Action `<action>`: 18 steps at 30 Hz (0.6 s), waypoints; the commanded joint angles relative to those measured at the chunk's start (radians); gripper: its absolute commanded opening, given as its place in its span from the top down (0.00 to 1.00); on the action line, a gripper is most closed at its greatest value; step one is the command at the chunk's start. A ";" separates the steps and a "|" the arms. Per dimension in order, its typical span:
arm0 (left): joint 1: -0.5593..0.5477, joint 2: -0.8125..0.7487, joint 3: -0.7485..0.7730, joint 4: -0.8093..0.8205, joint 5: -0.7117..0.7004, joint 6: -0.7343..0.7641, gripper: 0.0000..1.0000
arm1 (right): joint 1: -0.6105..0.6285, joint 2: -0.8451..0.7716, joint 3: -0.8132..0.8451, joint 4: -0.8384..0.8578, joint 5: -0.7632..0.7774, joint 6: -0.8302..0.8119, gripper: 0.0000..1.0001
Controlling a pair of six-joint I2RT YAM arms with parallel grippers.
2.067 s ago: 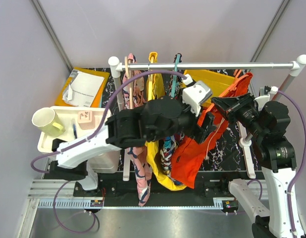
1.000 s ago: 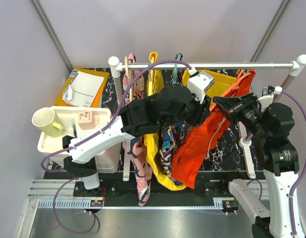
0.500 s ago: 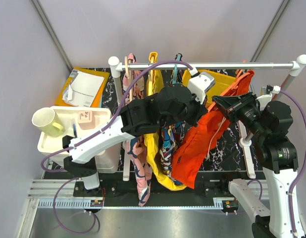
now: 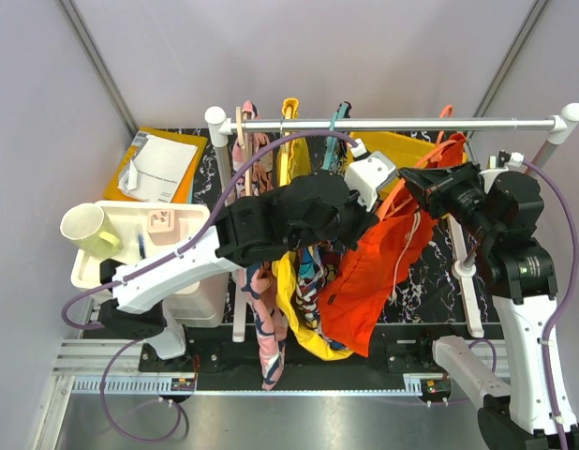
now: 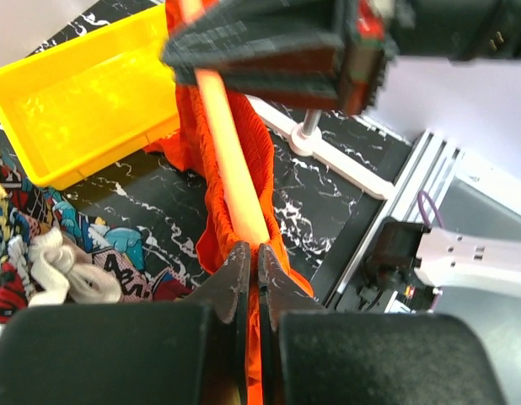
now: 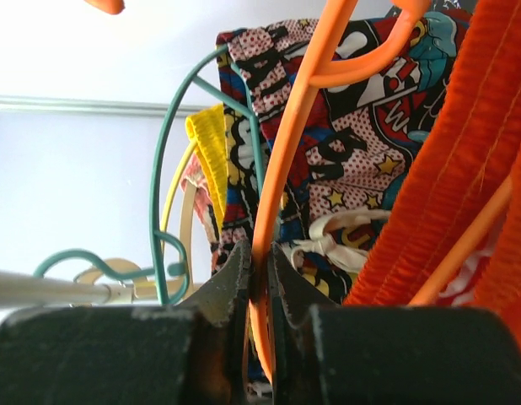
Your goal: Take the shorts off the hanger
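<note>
The orange-red shorts (image 4: 369, 277) hang from the slim orange hanger (image 4: 446, 114), right of the other garments on the rail. In the left wrist view my left gripper (image 5: 254, 253) is shut on the shorts' gathered waistband (image 5: 212, 181), just below the pale-orange hanger bar (image 5: 229, 160) that runs through it. My right gripper (image 6: 260, 257) is shut on the hanger's thin orange wire (image 6: 286, 152), with the shorts' ribbed band (image 6: 463, 160) to its right. From above, the left gripper (image 4: 378, 214) and right gripper (image 4: 408, 180) sit close together at the top of the shorts.
A metal rail (image 4: 402, 123) carries a teal hanger (image 6: 159, 194), a comic-print garment (image 6: 353, 126), a yellow garment (image 4: 299, 319) and a pink patterned one (image 4: 266, 328). A yellow bin (image 4: 402, 150) lies behind. A white tray (image 4: 130, 234) with a mug stands left.
My left gripper has shut on the shorts' waistband and drawn back toward the left. My right gripper has barely moved, still shut on the hanger, and the shorts hang much as before.
</note>
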 commanded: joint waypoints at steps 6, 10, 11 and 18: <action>-0.018 -0.068 -0.061 0.039 -0.008 0.032 1.00 | 0.002 0.048 0.114 0.144 0.145 0.077 1.00; -0.018 -0.074 -0.073 0.050 -0.011 0.026 1.00 | 0.001 0.071 0.145 0.149 0.157 0.094 1.00; -0.018 -0.074 -0.073 0.052 -0.011 0.025 1.00 | 0.002 0.077 0.145 0.155 0.146 0.102 1.00; -0.018 -0.070 -0.073 0.064 -0.068 0.043 1.00 | 0.001 0.058 0.108 0.184 0.105 0.148 1.00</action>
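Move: Some 11 cm back, 3 cm to the left and 15 cm below the right hand, which already grips the orange hanger, lies the middle of the orange shorts. The rail runs about 4 cm ahead of that hand and 8 cm above it, and the patterned shorts hang 14 cm to its left, 8 cm back and 12 cm down. From the left hand, already pinching the near end of the waistband, the orange shorts' middle is about 3 cm right, 2 cm back and 12 cm below. Pulling the hanger out of the near end of the waistband, the right hand keeps its grip and goes forward about 2.5 cm, drifting slightly right, then lifts mostly straight up by some 4 cm, with its left side rolling up a little. Meanwhile the left hand, fingers still shut on the cloth, draws the waistband down about 2 cm. ##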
